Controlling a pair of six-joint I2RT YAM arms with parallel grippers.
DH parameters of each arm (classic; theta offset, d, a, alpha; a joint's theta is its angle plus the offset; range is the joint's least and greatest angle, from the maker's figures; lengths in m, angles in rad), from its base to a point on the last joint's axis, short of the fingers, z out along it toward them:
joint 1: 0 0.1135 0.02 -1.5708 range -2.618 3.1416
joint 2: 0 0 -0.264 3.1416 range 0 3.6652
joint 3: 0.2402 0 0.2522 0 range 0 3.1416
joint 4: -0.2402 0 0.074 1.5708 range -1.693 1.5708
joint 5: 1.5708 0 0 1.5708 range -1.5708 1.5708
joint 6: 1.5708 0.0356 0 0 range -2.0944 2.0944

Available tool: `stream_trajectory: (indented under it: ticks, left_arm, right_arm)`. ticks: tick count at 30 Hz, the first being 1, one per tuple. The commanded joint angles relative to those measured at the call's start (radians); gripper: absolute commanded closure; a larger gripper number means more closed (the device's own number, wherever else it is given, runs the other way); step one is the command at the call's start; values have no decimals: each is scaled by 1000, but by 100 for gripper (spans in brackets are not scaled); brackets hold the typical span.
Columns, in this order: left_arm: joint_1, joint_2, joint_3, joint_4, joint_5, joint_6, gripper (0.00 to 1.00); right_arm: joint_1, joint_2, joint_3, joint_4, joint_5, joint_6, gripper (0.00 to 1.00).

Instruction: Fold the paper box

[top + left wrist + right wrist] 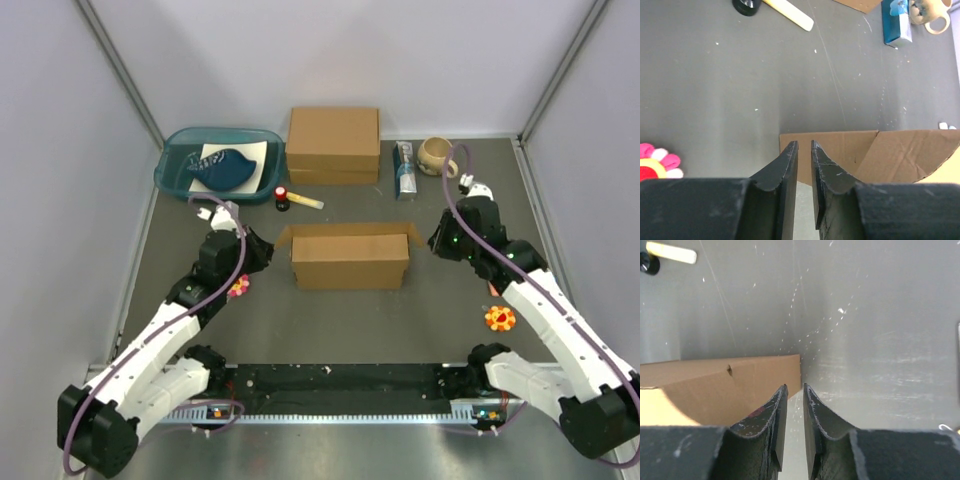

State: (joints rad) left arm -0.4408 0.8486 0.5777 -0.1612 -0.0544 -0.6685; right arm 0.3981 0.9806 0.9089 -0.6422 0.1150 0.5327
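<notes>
The paper box stands in the middle of the table as a shallow brown cardboard shape with a small flap sticking out at each end. My left gripper sits at its left end flap. In the left wrist view the left gripper is open by a narrow gap with nothing in it, and the paper box lies just beyond the tips. My right gripper is at the right end. In the right wrist view the right gripper is also narrowly open and empty, next to the corner of the paper box.
A thicker brown cardboard box stands at the back. Left of it is a blue tray; to the right are a blue packet and a beige mug. A red-and-black item with a yellow stick lies behind the paper box. Flower toys lie near each arm.
</notes>
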Motion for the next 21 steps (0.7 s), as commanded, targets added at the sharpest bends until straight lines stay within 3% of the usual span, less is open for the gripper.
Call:
stream_trajectory:
  ticks: [1,5,9,21]
  left_arm:
    - [5,-32,45,-60,-113,33,75]
    - [5,-81,39,-106,-199,29,67]
    - [5,-169,14,-123,-332,7,62]
    - [5,-263,25,-124,-387,-13,50]
  right_arm:
    - [-13,-74,110,-76,130,-85,80]
    - [-13,-152,163,-76,120,-128,76]
    - [-12,-191,147,12,-50,-192,61]
    - [-12,-120,93,101,-235,-260,53]
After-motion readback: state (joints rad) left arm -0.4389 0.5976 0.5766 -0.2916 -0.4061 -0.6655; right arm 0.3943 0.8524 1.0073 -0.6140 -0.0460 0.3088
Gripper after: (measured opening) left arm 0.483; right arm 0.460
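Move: The box stands with its middle some 20 cm to the left hand's right, level with it and about 6 cm lower; its near end flap reaches within 3 cm to the right and 3 cm ahead. The pink flower lies about 8 cm to the left and 5 cm back, the red-topped stamp 15 cm ahead and 3 cm right. From the right hand, the box's middle is about 21 cm to the left, level and 7 cm below, its own end flap 3 cm left and 3 cm ahead. Draw the left gripper about 7 cm left, away from the box's end flap, lifting it in the second half and swinging it some 20 degrees counter-clockwise. Raise the right gripper off its end of the box by some 8 cm, first easing out to the right and then coming back left above that end, fingertips tipping up and turning counter-clockwise. Open both grippers to roughly half. ##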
